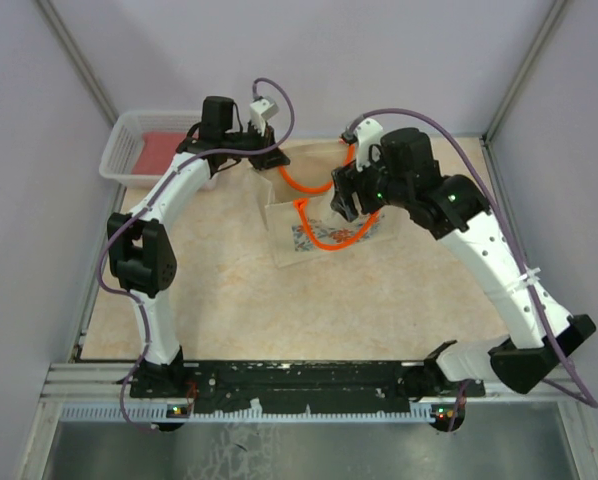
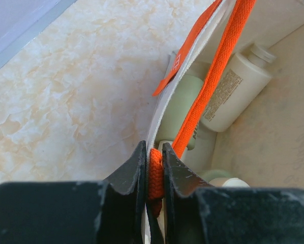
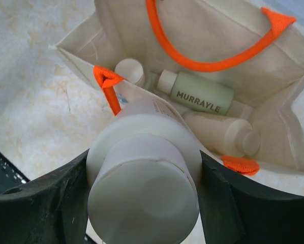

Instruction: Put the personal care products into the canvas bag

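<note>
The canvas bag (image 1: 284, 238) stands open at mid-table, and its inside wall shows in the right wrist view (image 3: 218, 35). My left gripper (image 1: 264, 160) (image 2: 153, 151) is shut on one orange handle (image 2: 213, 76) at the bag's rim. My right gripper (image 1: 341, 205) (image 3: 144, 155) is shut on a cream bottle (image 3: 144, 178), held cap-up just above the bag's mouth. Three bottles lie inside the bag: a pale green one (image 3: 200, 96), a cream one (image 3: 220, 133), and one showing only its cap (image 3: 130, 70). The left wrist view also shows the cream bottle (image 2: 233, 94) and a green bottle (image 2: 180, 109).
A white mesh basket (image 1: 129, 150) with a red flat item (image 1: 164, 150) stands at the back left, beside the left arm. Frame posts rise at the back corners. The second orange handle (image 1: 329, 240) hangs over the bag's printed front.
</note>
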### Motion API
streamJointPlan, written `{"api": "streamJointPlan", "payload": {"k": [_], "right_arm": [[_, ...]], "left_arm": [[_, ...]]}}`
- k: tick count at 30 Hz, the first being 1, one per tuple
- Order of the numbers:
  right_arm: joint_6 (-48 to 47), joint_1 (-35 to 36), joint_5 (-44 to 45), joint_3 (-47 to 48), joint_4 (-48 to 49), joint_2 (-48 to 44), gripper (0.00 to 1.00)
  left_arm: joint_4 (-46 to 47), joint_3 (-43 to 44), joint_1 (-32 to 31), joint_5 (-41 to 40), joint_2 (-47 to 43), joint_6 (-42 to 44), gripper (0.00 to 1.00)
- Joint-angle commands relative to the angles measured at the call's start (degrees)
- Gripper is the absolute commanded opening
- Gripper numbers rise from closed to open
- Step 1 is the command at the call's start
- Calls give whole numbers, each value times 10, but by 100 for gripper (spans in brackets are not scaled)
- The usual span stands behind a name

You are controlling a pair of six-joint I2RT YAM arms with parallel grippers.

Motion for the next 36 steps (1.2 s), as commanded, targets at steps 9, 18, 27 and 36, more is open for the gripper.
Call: {"api": "streamJointPlan", "payload": {"k": [9, 18, 27, 36], "right_arm": [[39, -95, -104, 98, 221, 4, 0], [55, -135, -153, 75, 243, 61, 0], [61, -135, -190, -14, 221, 79, 0], [16, -95, -156, -30, 145, 122, 0]], "left_arm": [[13, -7, 8, 0, -5, 5, 0], [11, -5, 8, 2, -10, 6, 0], [6, -6, 8, 6, -22, 9, 0], [2, -3, 8, 3, -21, 11, 0]]}}
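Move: The white bottle is already in the right hand, bound for the canvas bag, whose middle lies about 15 cm ahead, 3 cm to the left and 23 cm below that hand. Inside the bag, the lying green bottle is roughly 18 cm ahead, 1 cm left; the lying cream bottle 17 cm ahead, 4 cm right, both some 30 cm down. From the left hand, the bag's middle is about 2 cm back, 10 cm right and 12 cm down. Still gripped, the white bottle is carried over the bag's front rim by the right hand: forward about 9 cm while arcing up some 7 cm, then down about 15 cm into the opening, drawing back slightly as the fingers first tip up, then down by 20-odd degrees. The left hand keeps its pinch on the rim and strap, holding still. ##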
